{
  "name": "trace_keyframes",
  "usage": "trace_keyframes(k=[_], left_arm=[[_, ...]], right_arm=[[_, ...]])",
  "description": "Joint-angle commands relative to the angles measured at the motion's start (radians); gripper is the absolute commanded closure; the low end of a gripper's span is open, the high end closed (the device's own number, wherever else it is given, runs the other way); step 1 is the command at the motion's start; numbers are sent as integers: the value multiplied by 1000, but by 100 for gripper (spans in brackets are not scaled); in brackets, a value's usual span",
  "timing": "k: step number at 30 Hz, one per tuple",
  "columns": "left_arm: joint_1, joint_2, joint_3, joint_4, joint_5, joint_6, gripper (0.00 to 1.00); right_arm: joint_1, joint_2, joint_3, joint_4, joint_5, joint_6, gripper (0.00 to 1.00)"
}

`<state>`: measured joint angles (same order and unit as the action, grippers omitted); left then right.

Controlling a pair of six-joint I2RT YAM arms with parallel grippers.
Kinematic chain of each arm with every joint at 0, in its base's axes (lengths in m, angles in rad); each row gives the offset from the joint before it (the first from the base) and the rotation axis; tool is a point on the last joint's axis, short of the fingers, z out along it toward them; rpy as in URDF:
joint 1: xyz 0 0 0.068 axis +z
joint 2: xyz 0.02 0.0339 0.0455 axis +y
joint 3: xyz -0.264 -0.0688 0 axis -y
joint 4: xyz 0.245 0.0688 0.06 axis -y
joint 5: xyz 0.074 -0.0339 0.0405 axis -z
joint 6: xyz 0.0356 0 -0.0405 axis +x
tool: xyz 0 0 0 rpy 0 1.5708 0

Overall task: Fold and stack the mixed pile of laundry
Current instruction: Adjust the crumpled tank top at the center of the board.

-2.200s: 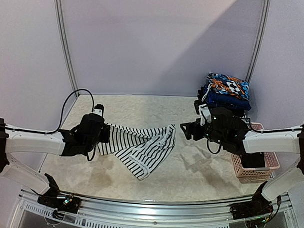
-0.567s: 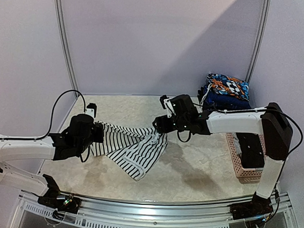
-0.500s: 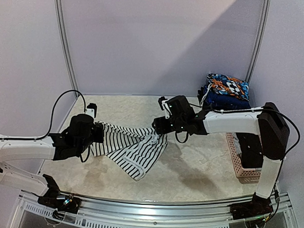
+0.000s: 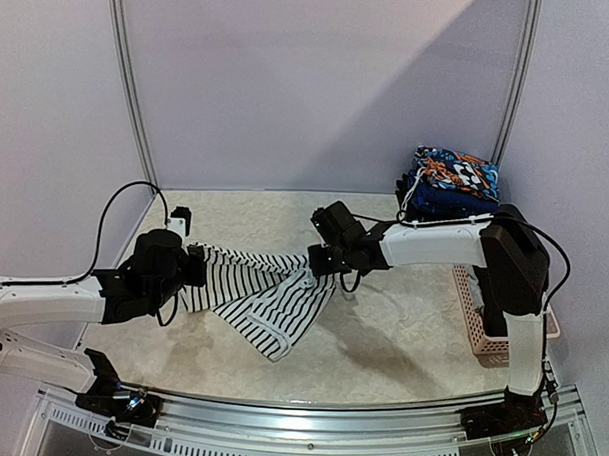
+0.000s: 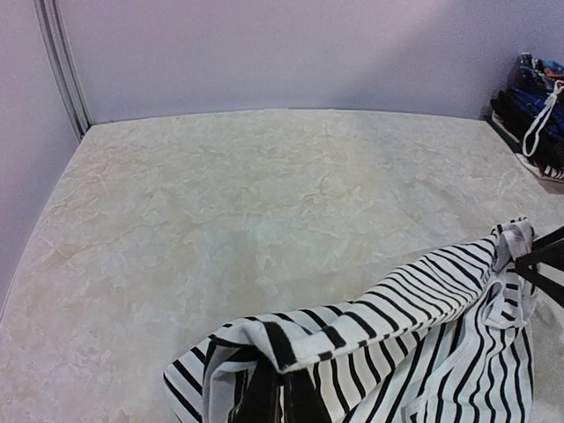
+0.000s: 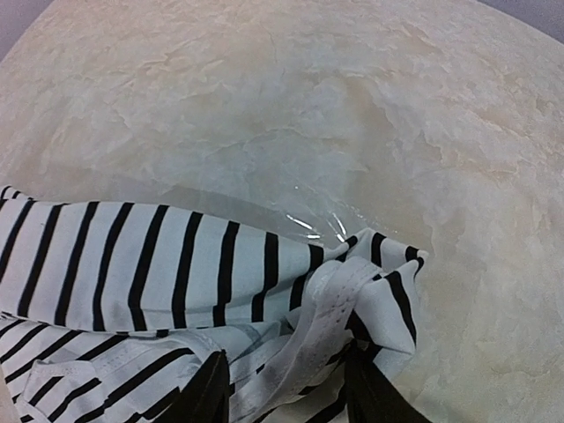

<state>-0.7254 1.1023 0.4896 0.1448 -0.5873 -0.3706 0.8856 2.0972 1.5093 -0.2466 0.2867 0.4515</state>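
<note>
A black-and-white striped garment point(image 4: 267, 297) from the laundry pile lies stretched across the table between my two grippers. My left gripper point(image 4: 188, 269) is shut on its left end, and in the left wrist view the striped cloth point(image 5: 397, 326) bunches over the dark fingertips of that gripper point(image 5: 284, 401). My right gripper point(image 4: 318, 261) is at the garment's right corner. In the right wrist view its dark fingers point(image 6: 207, 392) stand apart on either side of the cloth's white hem point(image 6: 326, 308), with the gripper point(image 6: 286, 392) partly narrowed around it. The rest of the pile is in view.
A stack of folded colourful clothes point(image 4: 454, 183) sits at the back right, also seen in the left wrist view point(image 5: 533, 106). A pink lattice basket point(image 4: 501, 345) with something dark inside stands at the right edge. Grey walls enclose the marbled table point(image 4: 381, 331).
My right arm has reached left from the basket side to the garment's right corner, and its jaws have narrowed around the hem. My left gripper has drawn slightly left, still holding.
</note>
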Motion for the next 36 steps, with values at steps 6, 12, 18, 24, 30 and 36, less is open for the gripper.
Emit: trace_keyframes(k=[6,12,18,24,30,36], left_arm=[[14,-32,-30,19,-8,-8,100],[14,-70,-30,-4,-20,-5,100],[14,-144,-34,-54,-38,-8,100],[14,-208,-45,-91,-47,-16,100],[14,-212,-47,-93,-57,-14,100],[14,-177,-49,-69,-58,-10,100]], right_arm=[[9,25,-7,-54,81,38,98],[9,-76,-109,-40,130,20,100],[3,-227,-252,-44,129,-3,100],[-11,-406,-442,-35,74,-40,100],[-42,-500,-556,-46,64,-36,100],[-62,-486,-572,-57,46,-27,92]])
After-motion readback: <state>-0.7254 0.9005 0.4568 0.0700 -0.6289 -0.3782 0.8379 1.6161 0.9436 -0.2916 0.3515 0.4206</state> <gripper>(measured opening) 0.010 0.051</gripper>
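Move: The right hand's open fingers are already almost around the tank top's bunched right end, which lies roughly 1 cm ahead and some 2 cm below. From this hand, the middle of the tank top is about 12 cm left and 7 cm back, the folded stack some 32 cm right and 17 cm ahead, and the basket about 39 cm right and 8 cm back. The left hand still holds the left end, with the right end some 25 cm to its right, 3 cm ahead and 8 cm lower. The right hand sinks 2 to 3 cm as its fingers shut on the bunched strap end, then draws the pinched cloth about 14 cm to the right and 8 cm back towards its base, away from the left hand, in a low arc that lifts some 4 cm and settles again near its starting height. The left fingers keep their closed grip on the other end, and that hand eases about 3 cm up and roughly 2 cm left and back, its fingertips tipping up slightly, so the tank top is drawn out between the two hands. ##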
